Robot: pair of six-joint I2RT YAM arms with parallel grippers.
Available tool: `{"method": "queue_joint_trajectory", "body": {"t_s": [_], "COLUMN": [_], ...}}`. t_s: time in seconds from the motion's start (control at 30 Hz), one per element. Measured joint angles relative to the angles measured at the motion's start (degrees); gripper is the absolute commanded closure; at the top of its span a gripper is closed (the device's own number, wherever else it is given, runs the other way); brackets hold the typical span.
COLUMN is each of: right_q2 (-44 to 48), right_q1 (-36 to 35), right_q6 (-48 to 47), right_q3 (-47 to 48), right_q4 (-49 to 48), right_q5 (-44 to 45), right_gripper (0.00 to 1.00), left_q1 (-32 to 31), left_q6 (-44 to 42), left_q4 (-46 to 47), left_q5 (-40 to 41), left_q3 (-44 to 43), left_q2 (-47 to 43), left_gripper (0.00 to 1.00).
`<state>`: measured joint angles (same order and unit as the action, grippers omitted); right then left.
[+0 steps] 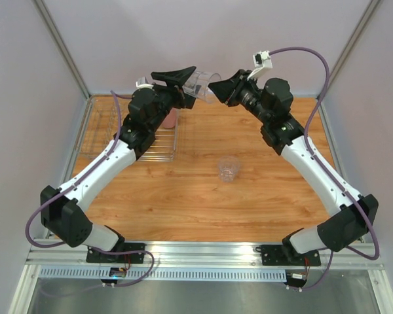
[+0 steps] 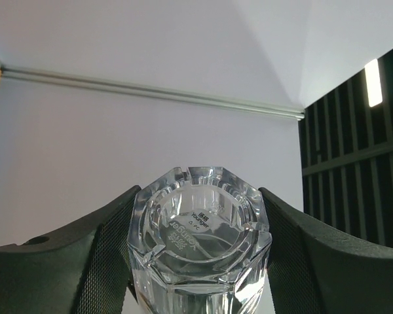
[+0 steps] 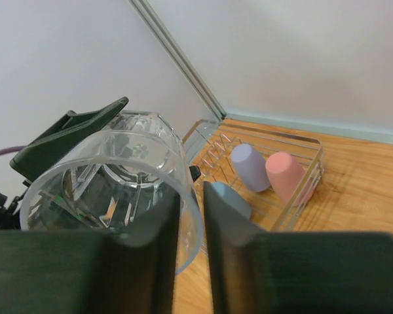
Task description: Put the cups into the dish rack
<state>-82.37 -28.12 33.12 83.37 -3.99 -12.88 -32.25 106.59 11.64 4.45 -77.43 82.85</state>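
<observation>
A clear faceted tumbler [image 1: 202,84] hangs on its side in the air at the back of the table, held from both ends. My left gripper [image 1: 188,88] is shut on its base [image 2: 200,229]. My right gripper [image 1: 221,89] pinches its rim [image 3: 191,216], one finger inside and one outside. A second clear tumbler [image 1: 228,169] stands upright on the table's middle. The dish rack [image 1: 98,131] lies at the back left; in the right wrist view the rack [image 3: 318,157] holds a lavender cup [image 3: 249,167], a pink cup [image 3: 288,176] and a blue cup [image 3: 232,199], mouths down.
White walls and metal frame posts close in the back and sides. Both arms arch over the wooden table and meet above its back edge. The pink cup [image 1: 169,119] peeks out under my left arm, which hides much of the rack.
</observation>
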Motion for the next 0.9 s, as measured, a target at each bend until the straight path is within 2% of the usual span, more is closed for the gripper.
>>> {"method": "queue_joint_trajectory", "body": {"t_s": [0.1,0.23,0.43,0.53,0.7,0.9], "right_q2": [0.0,0.07,3.02,5.81,13.29,18.47], "right_q1": [0.0,-0.04,0.5,3.61,12.15,12.98], "right_q6": [-0.61,-1.49,-2.86,-3.23,-4.48,-5.31], "right_q3": [2.03,6.14,9.14,10.23,8.98,4.68], "right_q4": [4.59,12.17,23.65,31.34,41.68,46.05], "right_q5": [0.31,1.16,3.89,5.33,9.81,14.43], "right_gripper": [0.51,0.38,0.33,0.31,0.28,0.23], "left_q1": [-0.02,-0.02,0.09,1.09,3.21,5.2], "left_q6": [-2.47,-4.31,-6.78,-11.43,-28.39,-52.09], "left_q4": [-0.17,-0.22,-0.11,-0.7,-2.64,-4.2], "left_q5": [0.83,2.19,3.37,3.87,6.93,9.79], "left_q3": [0.0,0.0,0.24,0.68,2.78,12.98], "left_q2": [0.0,0.0,-0.04,-0.76,-4.24,-11.45], "left_gripper": [0.66,0.67,0.68,0.68,0.68,0.68]}}
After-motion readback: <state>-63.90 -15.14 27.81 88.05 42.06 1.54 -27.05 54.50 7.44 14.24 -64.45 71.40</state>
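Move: The clear cup spans both grippers, its middle some 3 cm right of the left hand and 4 cm left of the right. From the left hand, the dish rack's middle lies about 26 cm left, 9 cm ahead and 42 cm below; in it, the red cup sits roughly 8 cm left and 8 ahead, the blue cup 17 left and 2 ahead. The last clear cup stands about 9 cm right of the right hand, 4 back and 38 below. Open the right fingers to let go of the clear cup's rim, then draw that hand away about 18 cm right and somewhat back, turning it clockwise. Keep the left grip on the cup's base end; ease forward slightly, then bring it left and down towards the dish rack, rolling the wrist some 50 degrees so its left side rises. ##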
